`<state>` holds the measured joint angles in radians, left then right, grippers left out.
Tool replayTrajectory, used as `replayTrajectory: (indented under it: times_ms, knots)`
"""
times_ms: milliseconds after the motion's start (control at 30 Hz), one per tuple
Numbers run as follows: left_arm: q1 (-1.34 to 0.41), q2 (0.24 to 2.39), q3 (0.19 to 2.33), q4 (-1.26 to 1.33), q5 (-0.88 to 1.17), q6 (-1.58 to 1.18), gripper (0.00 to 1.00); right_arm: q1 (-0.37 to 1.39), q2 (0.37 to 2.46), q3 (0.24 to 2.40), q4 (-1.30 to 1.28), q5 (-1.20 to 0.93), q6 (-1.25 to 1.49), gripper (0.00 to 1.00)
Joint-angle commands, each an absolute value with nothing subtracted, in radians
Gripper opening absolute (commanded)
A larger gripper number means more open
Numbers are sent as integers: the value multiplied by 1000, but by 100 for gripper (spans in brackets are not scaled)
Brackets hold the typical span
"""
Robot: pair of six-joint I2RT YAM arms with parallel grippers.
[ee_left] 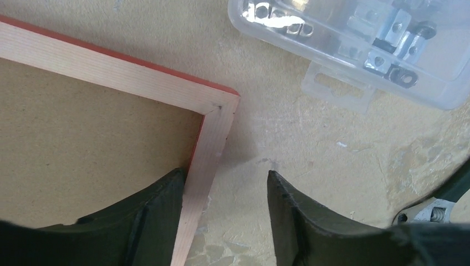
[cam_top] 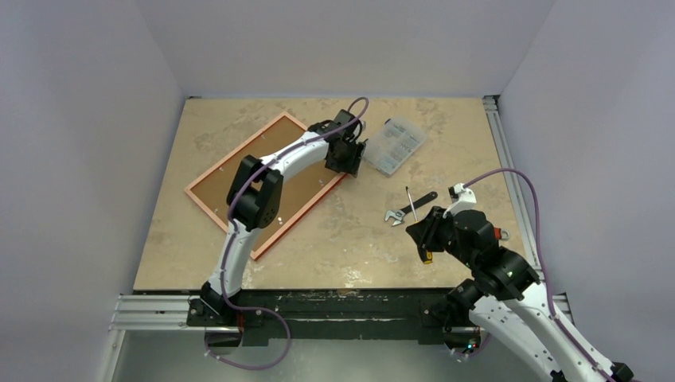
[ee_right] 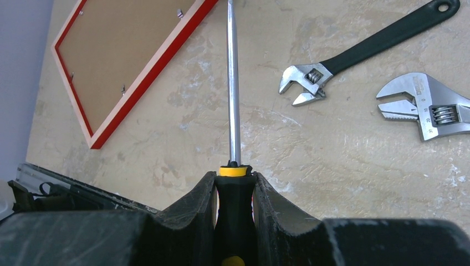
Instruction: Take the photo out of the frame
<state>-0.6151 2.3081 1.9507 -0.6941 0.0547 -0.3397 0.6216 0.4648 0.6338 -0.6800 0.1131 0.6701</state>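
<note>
The frame lies face down on the table, its pale wooden back up and red showing at the edges. Inside it sits the photo, only its brown board back showing; the print side is hidden. My left gripper stands open at the frame's far right corner. One finger is over the board, the other over the bare table, and the frame's rail runs between them. My right gripper is shut on a black and yellow screwdriver, well to the right of the frame.
A clear plastic box of metal parts sits just right of the left gripper. An adjustable wrench lies on the table ahead of the right gripper, a second wrench beside it. Small metal tabs hold the board.
</note>
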Motion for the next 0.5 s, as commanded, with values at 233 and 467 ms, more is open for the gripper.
replayTrajectory:
  times_ms: [233, 467]
  knots:
    - [-644, 2129, 1645, -695, 42, -282, 11, 623, 468, 652, -632, 117, 663, 0]
    - [-655, 1922, 1386, -693, 58, -364, 6, 622, 470, 615, -599, 97, 673, 0]
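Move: The photo frame's long side rail runs between the left hand's open fingers, about 1 cm to the left of the hand point and 1 cm below. The frame's right corner is 3 cm ahead and 3 cm right. From this hand the backing board's middle lies about 24 cm left and 3 cm back, the parts box 17 cm right and 10 cm ahead. From the right hand, that rail is roughly 18 cm ahead, 23 cm left and 13 cm lower. The frame's side rail, just short of the right corner, is pinched as the left fingers close from wide open, one inside and one outside the rail, while the hand eases a little left. Keeping that grip, the hand then drags the rail back towards the base, about 8 cm in all and some 4 cm left, speeding up and turning about 5 degrees clockwise. ##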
